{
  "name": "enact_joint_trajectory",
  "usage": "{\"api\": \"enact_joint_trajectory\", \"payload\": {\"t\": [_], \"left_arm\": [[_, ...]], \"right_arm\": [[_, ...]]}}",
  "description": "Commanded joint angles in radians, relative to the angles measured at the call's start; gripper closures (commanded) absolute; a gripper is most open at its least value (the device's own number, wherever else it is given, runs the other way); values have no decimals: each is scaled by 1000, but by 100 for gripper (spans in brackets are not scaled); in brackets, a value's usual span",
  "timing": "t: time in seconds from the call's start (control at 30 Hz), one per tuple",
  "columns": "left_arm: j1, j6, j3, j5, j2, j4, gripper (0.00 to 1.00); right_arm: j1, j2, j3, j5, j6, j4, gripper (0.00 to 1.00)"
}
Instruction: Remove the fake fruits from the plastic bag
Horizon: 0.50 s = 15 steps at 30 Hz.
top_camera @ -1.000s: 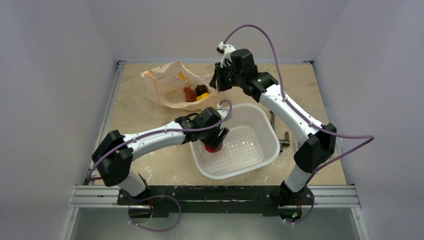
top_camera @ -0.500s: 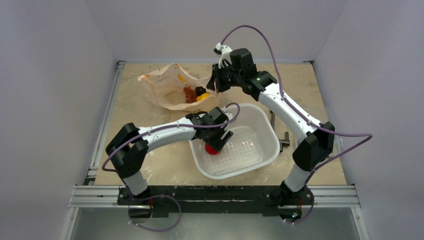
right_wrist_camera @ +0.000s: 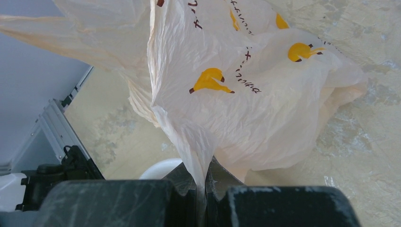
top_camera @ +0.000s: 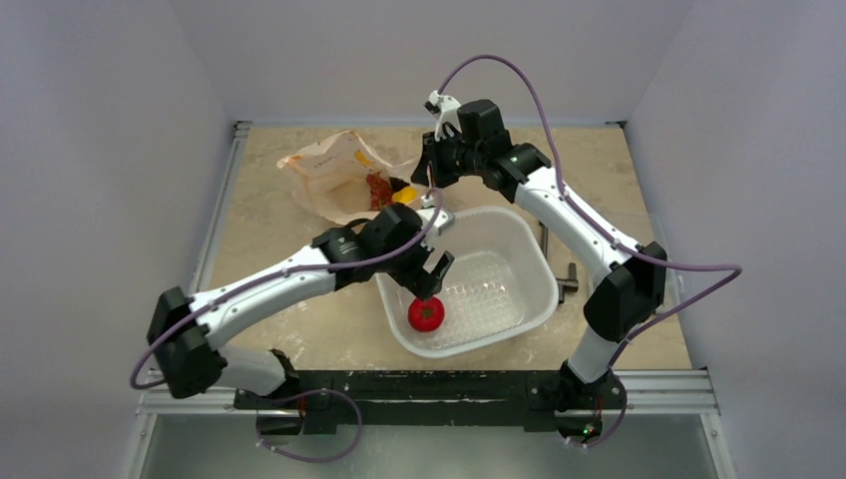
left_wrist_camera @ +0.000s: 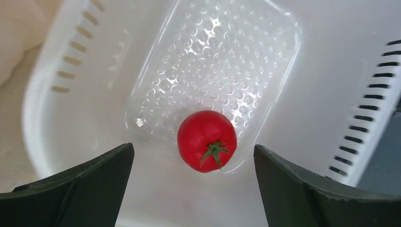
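A red tomato-like fake fruit point(top_camera: 426, 314) point(left_wrist_camera: 207, 140) lies loose on the floor of the white perforated basin point(top_camera: 531, 261) point(left_wrist_camera: 331, 71). My left gripper point(top_camera: 431, 274) point(left_wrist_camera: 193, 153) hangs above it, open, with nothing between its fingers. The peach-beige plastic bag point(top_camera: 334, 170) point(right_wrist_camera: 246, 94) lies at the back of the table. My right gripper point(top_camera: 427, 172) point(right_wrist_camera: 204, 182) is shut on the bag's edge and holds it up. At the bag's mouth show a reddish bunch of grapes point(top_camera: 378, 188) and a yellow fruit point(top_camera: 404, 195).
A dark metal tool point(top_camera: 566, 274) lies on the table just right of the basin. A metal rail point(top_camera: 429, 391) runs along the near edge by the arm bases. Purple cables loop over both arms.
My left gripper has opened and let go of the red fruit, which now rests on the basin floor. The left arm has lifted and drawn back slightly. The right gripper still holds the bag.
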Motion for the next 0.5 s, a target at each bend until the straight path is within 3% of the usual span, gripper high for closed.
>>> {"api": "enact_joint_trajectory", "payload": {"t": [0.0,0.1,0.2,0.27,0.37,0.47], "left_arm": [[31,-62,-29,-28,-200,-53,2],[122,-115,-38,8,-339,-61,6],[208,-131,-10,20,-380,-45,7],[251,-146,45,-5,-337,-52,12],[288,-210,161,-112,-234,-89,30],[296,-275,214,-183,-146,-72,35]], "right_arm": [[-5,-4,35,-49,1,12,100],[-4,-8,20,-39,-5,14,100],[-3,-10,13,-58,-13,9,100],[-3,-12,12,-83,-17,6,100],[-1,-13,7,-92,-18,-1,100],[1,-11,7,-93,-18,-16,100]]}}
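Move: The yellow pear in the bag, the likeliest next fruit, lies about 21 cm ahead of the empty left hand, 5 cm to its left and 11 cm below. The grapes sit about 6 cm to the left of the pear, and the dark fruit 3 cm beyond it. The tomato is just released, 3 cm back from the left hand and 10 cm below. From the right hand the pear is about 5 cm ahead, 4 cm left and 23 cm down. Leaving the tomato behind, the left hand climbs about 13 cm out of the white basket, swinging some 8 cm left and then, late on, 6 cm forward over the rim to the near side of the bag's mouth. Its wrist turns about 25 degrees counter-clockwise, bringing the fingers round to the front and nearer level while they narrow from wide open to about two thirds, and the right hand keeps the bag's edge pinched almost in place. ##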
